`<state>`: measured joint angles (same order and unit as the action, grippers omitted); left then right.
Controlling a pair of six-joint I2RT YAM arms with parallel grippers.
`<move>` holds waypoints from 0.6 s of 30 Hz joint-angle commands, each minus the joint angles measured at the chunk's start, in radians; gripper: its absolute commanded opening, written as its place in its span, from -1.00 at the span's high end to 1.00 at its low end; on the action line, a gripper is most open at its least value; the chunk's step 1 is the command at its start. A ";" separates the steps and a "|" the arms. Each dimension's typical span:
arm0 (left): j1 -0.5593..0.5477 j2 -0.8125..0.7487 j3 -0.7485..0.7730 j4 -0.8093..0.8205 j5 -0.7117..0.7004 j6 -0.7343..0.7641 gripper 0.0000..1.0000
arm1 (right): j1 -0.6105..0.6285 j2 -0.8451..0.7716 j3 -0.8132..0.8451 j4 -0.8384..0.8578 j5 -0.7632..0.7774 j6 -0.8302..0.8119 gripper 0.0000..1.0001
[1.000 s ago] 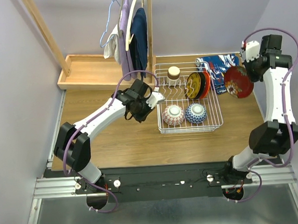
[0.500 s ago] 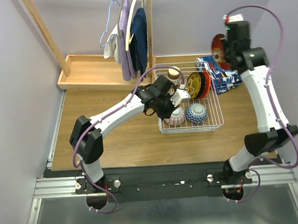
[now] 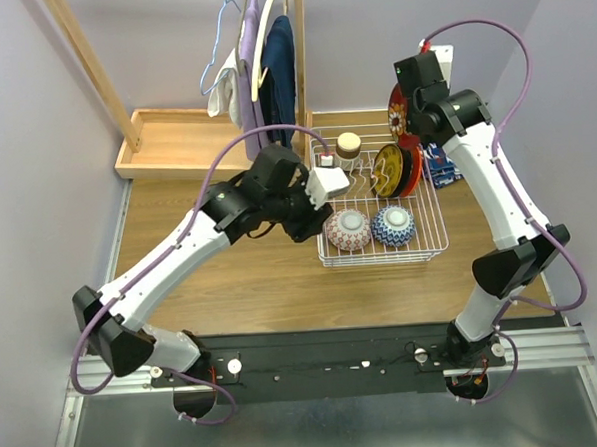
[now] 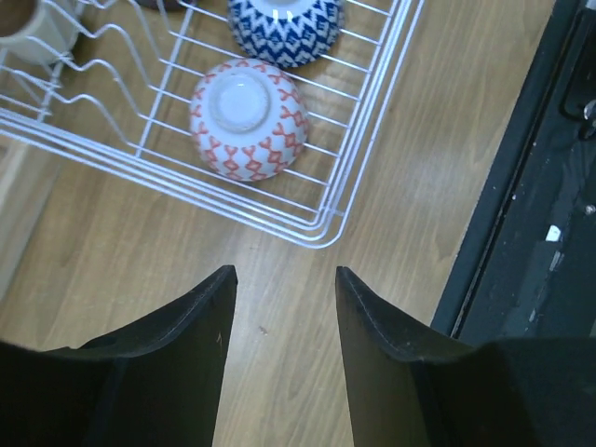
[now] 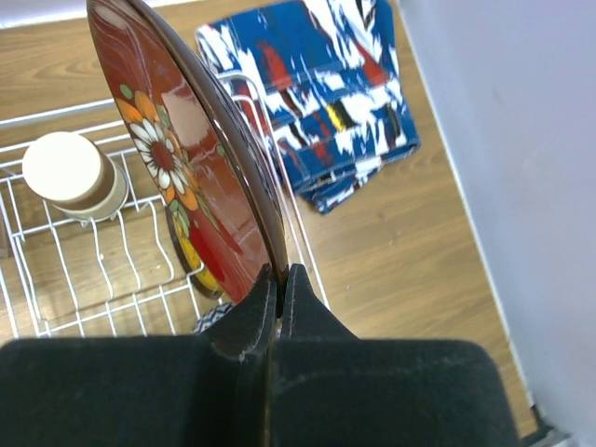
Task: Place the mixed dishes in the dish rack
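The dish rack [image 3: 381, 261] is a white wire basket that holds the red-white bowl [image 3: 347, 229] and the blue bowl [image 3: 392, 226], both upside down. It also holds the tan cup [image 3: 348, 145] and two plates on edge, a yellow one [image 3: 388, 171] and an orange one [image 3: 411, 168]. My right gripper [image 5: 279, 275] is shut on the rim of the dark red flowered plate [image 5: 186, 177]. That plate stands on edge above the rack's back right corner. My left gripper [image 4: 284, 275] is open and empty over bare wood, just outside the rack's near left corner [image 4: 321, 237], short of the red-white bowl [image 4: 249, 118].
The blue-red cloth [image 5: 317, 102] lies on the table to the right of the rack. A shallow wooden tray [image 3: 179, 142] sits at the back left. Clothes on hangers [image 3: 260, 65] dangle just behind the rack's left end.
My left gripper has risen and opened. My right arm has carried the dark red plate leftward from over the cloth to above the rack.
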<state>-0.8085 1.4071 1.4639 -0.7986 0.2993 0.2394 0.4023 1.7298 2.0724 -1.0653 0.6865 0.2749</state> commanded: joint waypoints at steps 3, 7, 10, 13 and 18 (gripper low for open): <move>0.098 -0.036 -0.074 -0.001 -0.029 0.000 -0.12 | 0.052 0.023 -0.035 -0.042 0.067 0.158 0.99; 0.167 -0.059 -0.086 0.009 -0.006 -0.017 -0.14 | 0.069 0.071 0.006 -0.045 0.104 0.173 0.99; 0.218 -0.079 -0.099 0.018 0.006 -0.028 -0.14 | 0.092 0.094 -0.003 -0.056 0.154 0.199 0.99; 0.248 -0.100 -0.111 0.021 0.018 -0.034 -0.15 | 0.115 0.111 -0.021 -0.093 0.209 0.257 0.99; 0.284 -0.141 -0.155 0.029 0.041 -0.051 -0.16 | 0.116 0.146 -0.021 -0.119 0.222 0.303 0.99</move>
<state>-0.5495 1.3228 1.3422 -0.7906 0.2962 0.2127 0.5087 1.8595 2.0426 -1.1683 0.8005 0.4850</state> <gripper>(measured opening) 0.576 0.018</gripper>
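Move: My right hand already holds the red flowered plate on edge, flower side facing left, above the rack. The free slot for it lies about 6 cm ahead, 7 cm left and 20 cm below; the yellow plate stands some 2 cm to the right of that slot. From the same hand the cup is roughly 13 cm ahead and 14 left, the blue bowl 6 back and 4 left, both about 25 cm lower. From my left hand the slot is some 17 cm ahead, 14 right and 14 below. Keeping the red plate pinched between shut fingers, I lower my right hand about 6 cm towards the free slot beside the yellow plate, easing some 3.5 cm left and tipping the fingers slightly further down. Meanwhile I draw my empty left hand away from the rack, leftward and partly forward, turning it about 15 degrees counter-clockwise with its fingers staying open. ##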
